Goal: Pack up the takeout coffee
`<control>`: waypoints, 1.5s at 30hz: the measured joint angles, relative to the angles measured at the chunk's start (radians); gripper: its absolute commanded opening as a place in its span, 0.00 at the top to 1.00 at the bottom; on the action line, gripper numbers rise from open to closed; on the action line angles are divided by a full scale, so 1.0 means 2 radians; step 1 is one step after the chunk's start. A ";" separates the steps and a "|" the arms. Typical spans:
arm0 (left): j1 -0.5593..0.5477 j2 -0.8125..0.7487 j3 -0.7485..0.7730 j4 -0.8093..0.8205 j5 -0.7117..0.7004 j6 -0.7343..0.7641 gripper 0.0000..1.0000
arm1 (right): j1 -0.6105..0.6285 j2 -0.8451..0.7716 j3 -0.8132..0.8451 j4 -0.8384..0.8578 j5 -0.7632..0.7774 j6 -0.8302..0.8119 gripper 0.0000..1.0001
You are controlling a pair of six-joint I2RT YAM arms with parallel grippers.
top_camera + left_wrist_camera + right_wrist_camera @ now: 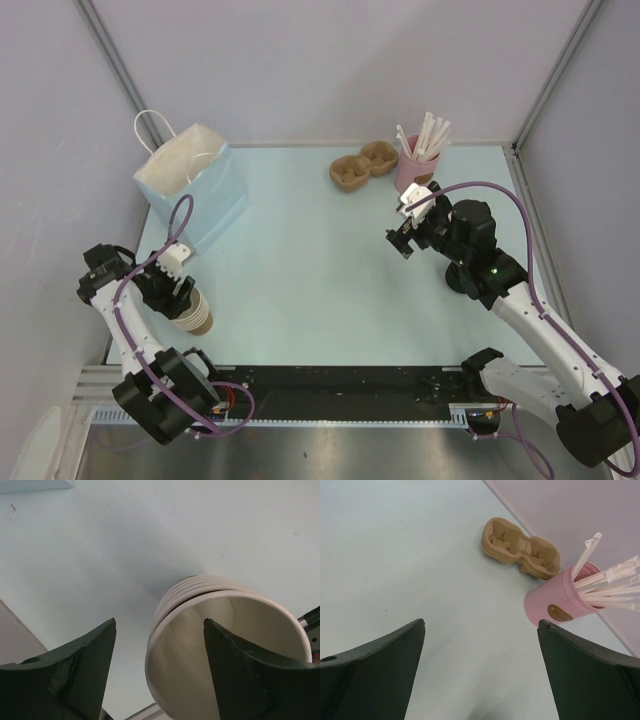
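The takeout coffee, a tan cup with a black lid, is not in any view. A stack of lidless tan cups (196,314) stands at the near left and shows cream inside in the left wrist view (220,645). My left gripper (180,290) is open at the stack's top (159,622). One finger (240,675) is inside the top cup and the other finger (70,675) is outside it. My right gripper (400,228) is open and empty above bare table (481,623), near the pink cup.
A light blue paper bag (195,185) with white handles stands at the back left. A brown pulp cup carrier (363,165) (520,547) lies at the back. A pink cup of white straws (415,165) (560,602) stands beside it.
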 measured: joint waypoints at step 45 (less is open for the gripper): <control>0.000 0.037 0.012 0.135 -0.080 -0.142 0.76 | 0.000 0.000 0.000 0.000 0.000 0.000 0.00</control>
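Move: The stack of paper cups stands right at the open left fingers, its middle about 3 cm to their right, 2 cm back and 5 cm below. The takeout bag's middle is some 26 cm ahead of the left hand, about 1 cm to its right and roughly at its height; the table's left edge runs about 16 cm to its left, 12 cm below. From the idle right hand the cups lie about 47 cm left, 15 cm back and 21 cm below. Nearly in place, sinking only half a centimetre, the left hand first closes its wide-open fingers over the left side of the cups' rim, one inside and one outside, pinching the wall. Then it carries on left and somewhat less forward, about 6 cm in all at almost the same height, towards the table's left edge, turning some 15 degrees counter-clockwise with the rim still pinched. ##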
